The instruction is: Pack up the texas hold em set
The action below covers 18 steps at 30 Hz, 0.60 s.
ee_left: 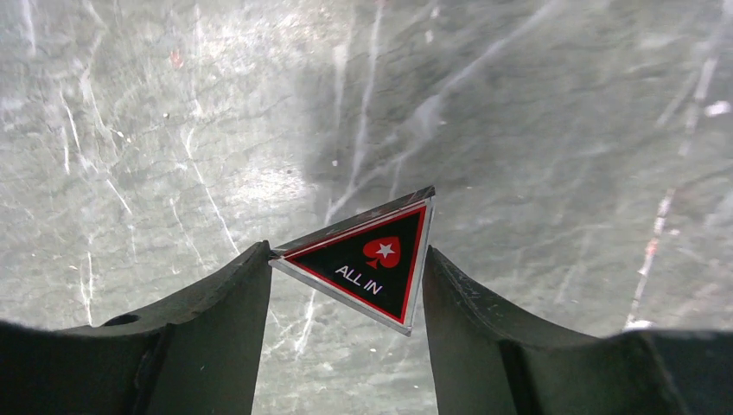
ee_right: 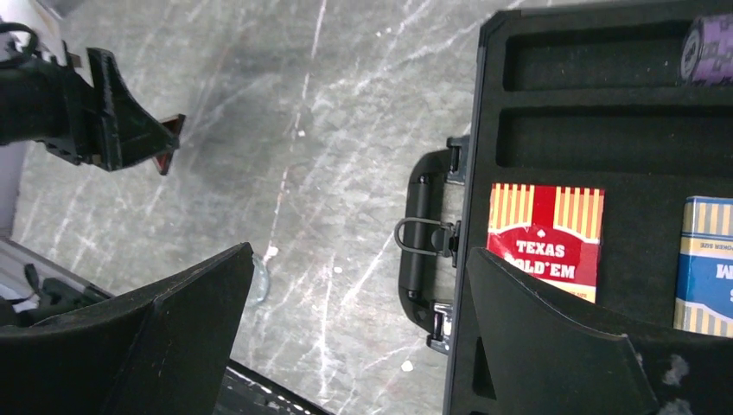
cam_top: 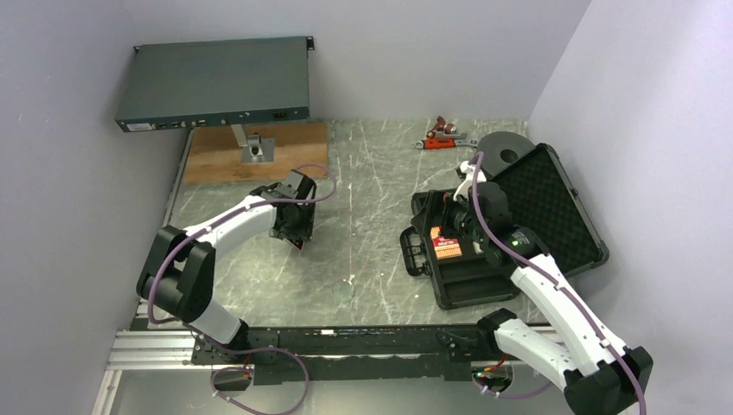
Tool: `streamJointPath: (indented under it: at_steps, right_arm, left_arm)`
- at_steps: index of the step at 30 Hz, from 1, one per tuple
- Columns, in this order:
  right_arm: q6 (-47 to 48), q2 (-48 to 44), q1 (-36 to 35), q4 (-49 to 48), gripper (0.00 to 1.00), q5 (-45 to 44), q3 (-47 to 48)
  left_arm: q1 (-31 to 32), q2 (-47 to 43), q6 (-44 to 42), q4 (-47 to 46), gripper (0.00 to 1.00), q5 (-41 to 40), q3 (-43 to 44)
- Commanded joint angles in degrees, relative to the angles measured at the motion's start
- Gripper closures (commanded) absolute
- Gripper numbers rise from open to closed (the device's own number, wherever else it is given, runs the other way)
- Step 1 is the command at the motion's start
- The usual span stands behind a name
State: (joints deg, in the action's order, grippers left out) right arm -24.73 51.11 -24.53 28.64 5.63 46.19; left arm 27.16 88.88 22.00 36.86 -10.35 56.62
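A black and red triangle (ee_left: 372, 264) marked "ALL IN" is pinched between one corner and the opposite edge in my left gripper (ee_left: 346, 259), held above the bare table left of centre (cam_top: 297, 244). The black case (cam_top: 553, 203) lies open at the right, its foam lid tilted back. In its base sit the red card box (ee_right: 544, 233), the blue-white card box (ee_right: 709, 259) and a purple chip stack (ee_right: 713, 47). Over the case's front edge and handle (ee_right: 417, 233) my right gripper (ee_right: 359, 259) hangs open, holding nothing. A clear disc (cam_top: 343, 291) lies on the table near the front edge.
A red-handled tool (cam_top: 445, 134) and a black ring-shaped spool (cam_top: 506, 149) lie at the back, behind the case. A wooden board (cam_top: 259, 151) with a small metal stand is at the back left, under a grey rack unit (cam_top: 216, 82). Walls close in both sides.
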Motion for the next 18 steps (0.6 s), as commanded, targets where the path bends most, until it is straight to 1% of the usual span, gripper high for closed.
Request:
streamJointPath:
  at_steps: [1, 8, 14, 18]
  right_arm:
    - [-1.87, -2.45, -0.04, 0.88, 0.02, -1.02, 5.74]
    - [-4.85, -6.24, -0.07, 1.15, 0.03, -3.53, 13.92]
    - [-6.84, -10.15, -0.07, -2.42, 0.04, -3.63, 19.05]
    - [-6.57, -10.51, -0.07, -3.58, 0.04, -4.80, 21.52]
  left_arm:
    - [2.48, -3.06, -0.53, 2.49, 0.77, 0.38, 4.54]
    - [8.60, -2.13, -0.82, 3.56, 0.77, 1.48, 11.59]
    - [13.42, 3.44, -1.21, 3.70, 0.80, 3.40, 20.13]
    - [16.51, 8.86, -1.81, 4.43, 0.81, 4.27, 28.28]
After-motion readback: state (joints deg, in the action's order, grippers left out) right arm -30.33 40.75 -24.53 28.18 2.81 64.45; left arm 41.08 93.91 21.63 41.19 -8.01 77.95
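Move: Over toward the robot's right, the open case's middle lies about 41 cm right of the left hand, level with it fore and aft and some 2 cm lower; that hand already holds the ALL IN triangle. On the near side of the case, the handle is 28 cm right and 1 cm back, the red cards 36 cm right and 2 cm ahead. The blue cards are 45 cm right and 3 cm ahead. From the right hand, the case's middle is some 13 cm right, 4 cm ahead and 17 cm below. Carrying the triangle in an unchanged pinch, the left hand sweeps right towards the case by about 12 cm, gathering speed and climbing some 8 cm as it goes, while turning clockwise by roughly 15 degrees. The empty right hand, fingers still wide open, rises fast and almost straight up away from the case, its fingertips tilting upward. ##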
